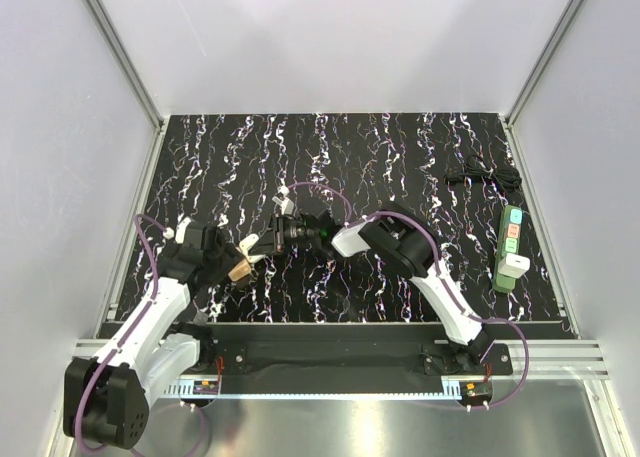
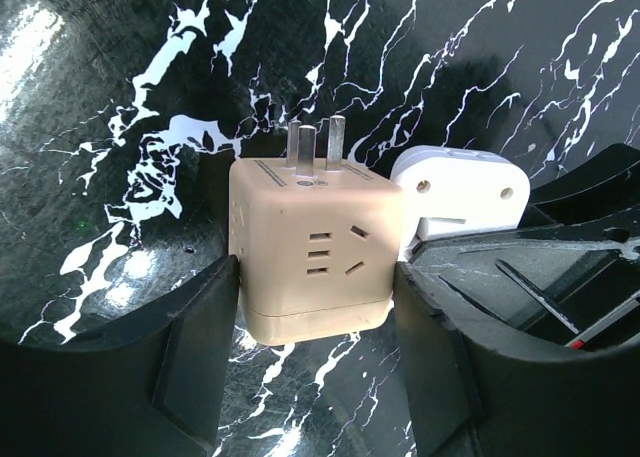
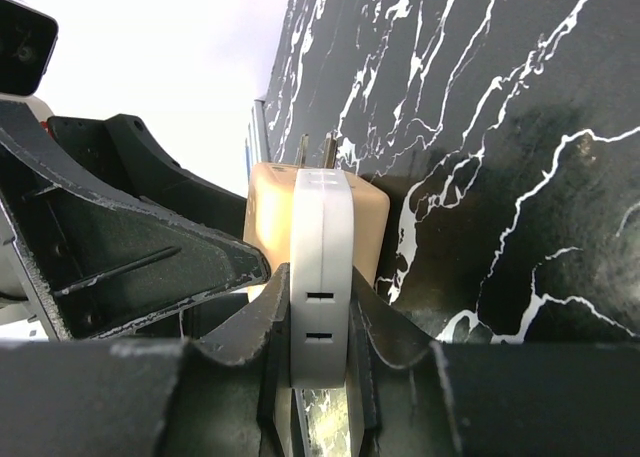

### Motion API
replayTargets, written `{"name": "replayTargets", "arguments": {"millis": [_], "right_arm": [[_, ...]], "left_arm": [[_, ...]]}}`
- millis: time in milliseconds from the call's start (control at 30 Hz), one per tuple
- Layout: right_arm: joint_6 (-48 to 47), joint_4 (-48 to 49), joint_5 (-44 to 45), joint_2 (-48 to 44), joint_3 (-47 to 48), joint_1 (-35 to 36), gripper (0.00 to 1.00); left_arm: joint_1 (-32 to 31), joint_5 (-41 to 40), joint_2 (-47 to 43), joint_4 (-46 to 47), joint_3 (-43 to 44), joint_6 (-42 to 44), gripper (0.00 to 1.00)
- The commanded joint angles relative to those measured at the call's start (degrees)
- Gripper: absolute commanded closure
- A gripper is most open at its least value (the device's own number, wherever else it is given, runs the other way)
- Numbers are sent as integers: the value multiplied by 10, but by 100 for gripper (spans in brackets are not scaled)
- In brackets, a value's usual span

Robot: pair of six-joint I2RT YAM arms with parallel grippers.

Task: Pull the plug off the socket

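My left gripper (image 2: 315,322) is shut on a beige cube adapter (image 2: 315,242) with slot holes on its face and three metal prongs on top. A flat white plug (image 2: 462,192) lies against the cube's right side. My right gripper (image 3: 320,322) is shut on that white plug (image 3: 322,247), with the cube (image 3: 268,217) just behind it. In the top view both grippers (image 1: 245,260) (image 1: 270,242) meet left of the table's centre. The green socket strip (image 1: 509,247) lies far off at the right edge, with a white block (image 1: 517,266) on its near end.
A coiled black cable (image 1: 483,174) lies at the back right. White walls and metal frame rails enclose the black marbled table (image 1: 400,157). A purple cable loops over each arm.
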Motion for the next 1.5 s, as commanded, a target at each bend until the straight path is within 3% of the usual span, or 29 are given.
{"name": "replayTargets", "arguments": {"millis": [0,300,933,1067,1100,1200,1300,1400,1467], "right_arm": [[-46,-48,19,-57,-13,-37,100],[-92,-144,90,-101,-34,-43,100],[-131,-89,49,-111,-60,-94,100],[-147,-114,38,-88,-31,-106,100],[-152,-119,38,-83,-25,-107,100],[-166,-142,36,-66,1,-110,99],[-179,-165,32,-50,29,-111,95],[-189,-194,31,-36,57,-114,93],[-200,-215,33,-27,74,-115,90]], "left_arm": [[14,-113,19,-92,-14,-1,100],[14,-121,24,-94,-10,-4,100],[14,-97,-47,-74,-9,21,99],[15,-95,-53,-73,-6,24,75],[15,-94,-54,-74,-4,26,63],[15,-89,-61,-75,2,32,45],[15,-82,-72,-76,10,38,39],[15,-76,-90,-78,21,48,24],[15,-62,-100,-85,29,49,5]]}}
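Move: The white plug sits in the right-hand side of the tan socket. The right hand already grips the plug, with the socket about 5 cm to its left and 2 cm nearer the base, at roughly its own height. The left hand already holds the socket about at its finger point; from there the plug lies some 5 cm to the right and 2 cm ahead, about level. Nothing else stands close by. The plug, kept pinched in the right fingers, comes out of the socket in a quick tug forward and to the right, pauses, then goes on away from it, about 11 cm forward and 7 cm right in all, the hand turning some 10 degrees clockwise. The left hand keeps hold of the socket while easing some 3 cm left, then 2 cm back, and opens its fingers off it at the end. ##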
